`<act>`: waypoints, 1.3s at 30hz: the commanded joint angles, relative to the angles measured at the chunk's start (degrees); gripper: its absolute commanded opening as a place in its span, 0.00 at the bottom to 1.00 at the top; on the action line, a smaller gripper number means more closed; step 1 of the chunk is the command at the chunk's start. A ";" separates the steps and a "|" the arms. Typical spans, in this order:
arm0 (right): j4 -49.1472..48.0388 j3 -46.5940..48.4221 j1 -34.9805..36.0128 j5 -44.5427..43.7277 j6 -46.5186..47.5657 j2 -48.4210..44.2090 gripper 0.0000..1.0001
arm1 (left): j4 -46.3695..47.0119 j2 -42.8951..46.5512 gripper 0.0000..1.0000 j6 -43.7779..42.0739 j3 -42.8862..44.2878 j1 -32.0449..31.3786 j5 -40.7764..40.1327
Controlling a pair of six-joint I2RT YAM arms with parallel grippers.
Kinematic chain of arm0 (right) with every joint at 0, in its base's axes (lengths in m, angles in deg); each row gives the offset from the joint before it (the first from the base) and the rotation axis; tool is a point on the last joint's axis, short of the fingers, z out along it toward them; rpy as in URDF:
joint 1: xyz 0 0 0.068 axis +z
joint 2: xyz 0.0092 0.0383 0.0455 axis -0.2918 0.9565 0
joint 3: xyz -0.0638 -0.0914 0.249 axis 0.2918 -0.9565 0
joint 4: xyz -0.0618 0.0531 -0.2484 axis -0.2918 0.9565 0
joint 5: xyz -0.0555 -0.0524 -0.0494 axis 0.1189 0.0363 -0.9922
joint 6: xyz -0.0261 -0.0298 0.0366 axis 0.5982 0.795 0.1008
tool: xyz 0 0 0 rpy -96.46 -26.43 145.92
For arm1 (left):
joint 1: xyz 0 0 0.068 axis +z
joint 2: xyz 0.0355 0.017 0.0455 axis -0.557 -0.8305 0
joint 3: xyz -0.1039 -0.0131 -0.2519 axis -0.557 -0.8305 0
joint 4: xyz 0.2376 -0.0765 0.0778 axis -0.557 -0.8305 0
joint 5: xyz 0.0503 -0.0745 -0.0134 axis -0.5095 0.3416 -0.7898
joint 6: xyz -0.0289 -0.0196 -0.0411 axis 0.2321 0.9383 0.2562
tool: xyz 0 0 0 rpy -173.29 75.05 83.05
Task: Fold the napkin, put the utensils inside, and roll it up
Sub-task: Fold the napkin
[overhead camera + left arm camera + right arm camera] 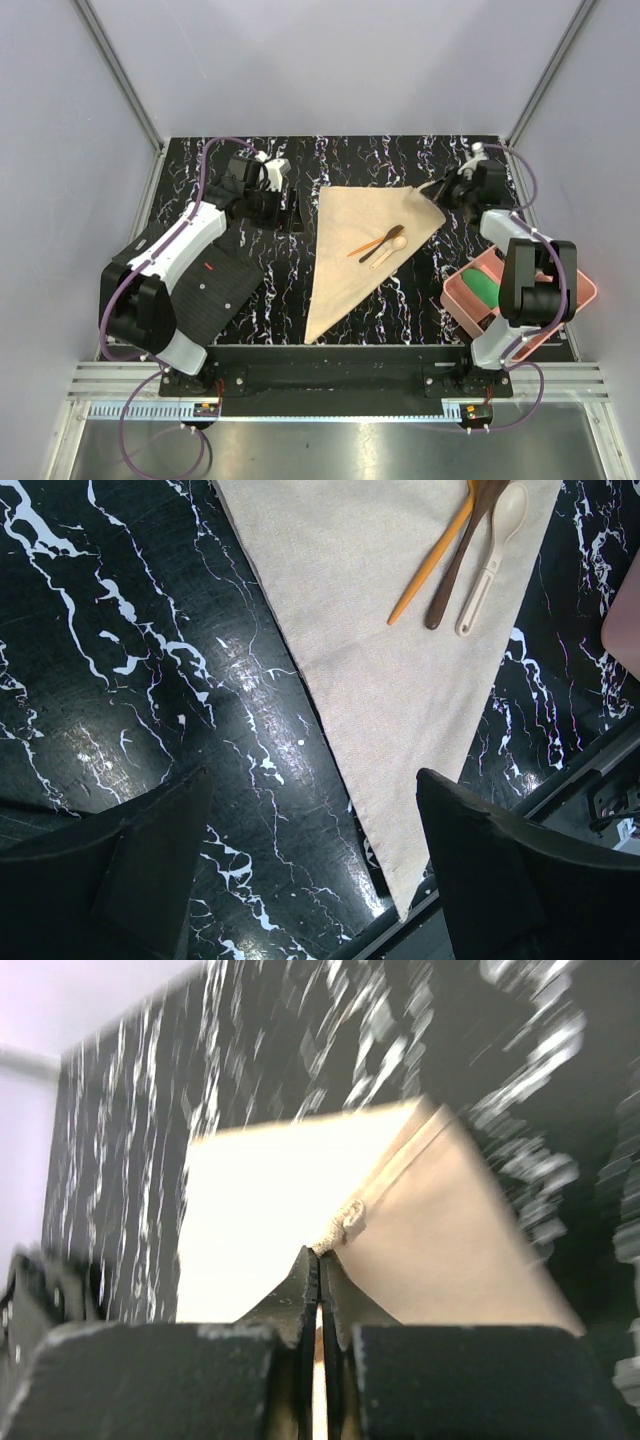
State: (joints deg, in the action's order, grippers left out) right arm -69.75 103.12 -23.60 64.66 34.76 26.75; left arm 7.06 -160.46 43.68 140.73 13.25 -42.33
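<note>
The beige napkin (350, 255) lies folded into a triangle in the middle of the table, with its point toward the near edge. On it rest the utensils: an orange stick (366, 246), a dark brown spoon (383, 242) and a pale spoon (390, 251). My right gripper (440, 192) is at the napkin's far right corner and is shut on it. In the right wrist view the cloth's hem (345, 1222) bunches at the closed tips of that gripper (318, 1253). My left gripper (315, 780) hangs open over bare table left of the napkin, holding nothing.
A pink tray (458, 295) holding a green item (484, 291) stands at the right, beside the right arm's base. A black dotted mat (215, 288) with a red mark lies at the left under the left arm. The table's near edge (560, 780) runs just past the napkin's point.
</note>
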 commanded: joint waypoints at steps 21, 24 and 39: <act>2.70 -10.35 22.45 -2.52 -3.83 -12.28 0.00 | 1.06 4.20 0.86 -0.77 -0.55 0.12 1.45; 2.70 -11.05 23.24 -2.69 -4.27 -12.81 0.00 | 1.06 4.20 0.87 -0.77 -0.55 0.12 1.45; 3.05 -15.36 26.23 -3.40 -6.03 -14.13 0.00 | 1.06 3.94 0.87 -0.51 -0.55 0.12 1.98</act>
State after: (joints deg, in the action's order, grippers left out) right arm -66.10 88.56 1.71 61.92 29.52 13.81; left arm 7.00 -158.75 43.71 140.21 13.25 -41.93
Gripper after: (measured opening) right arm 0.011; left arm 0.865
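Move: The right hand holds the napkin's right corner about 13 cm above the table. The utensils it is being taken to lie roughly 14 cm to its left and 10 cm back; the napkin's far left corner is some 34 cm left and 8 cm ahead. All of these are about 12 cm below. From the idle left hand the utensils lie around 28 cm right, level ahead-wise, some 14 cm below. Still pinching the napkin corner, the right hand sweeps it left about 17 cm and back 13, over the utensils. ##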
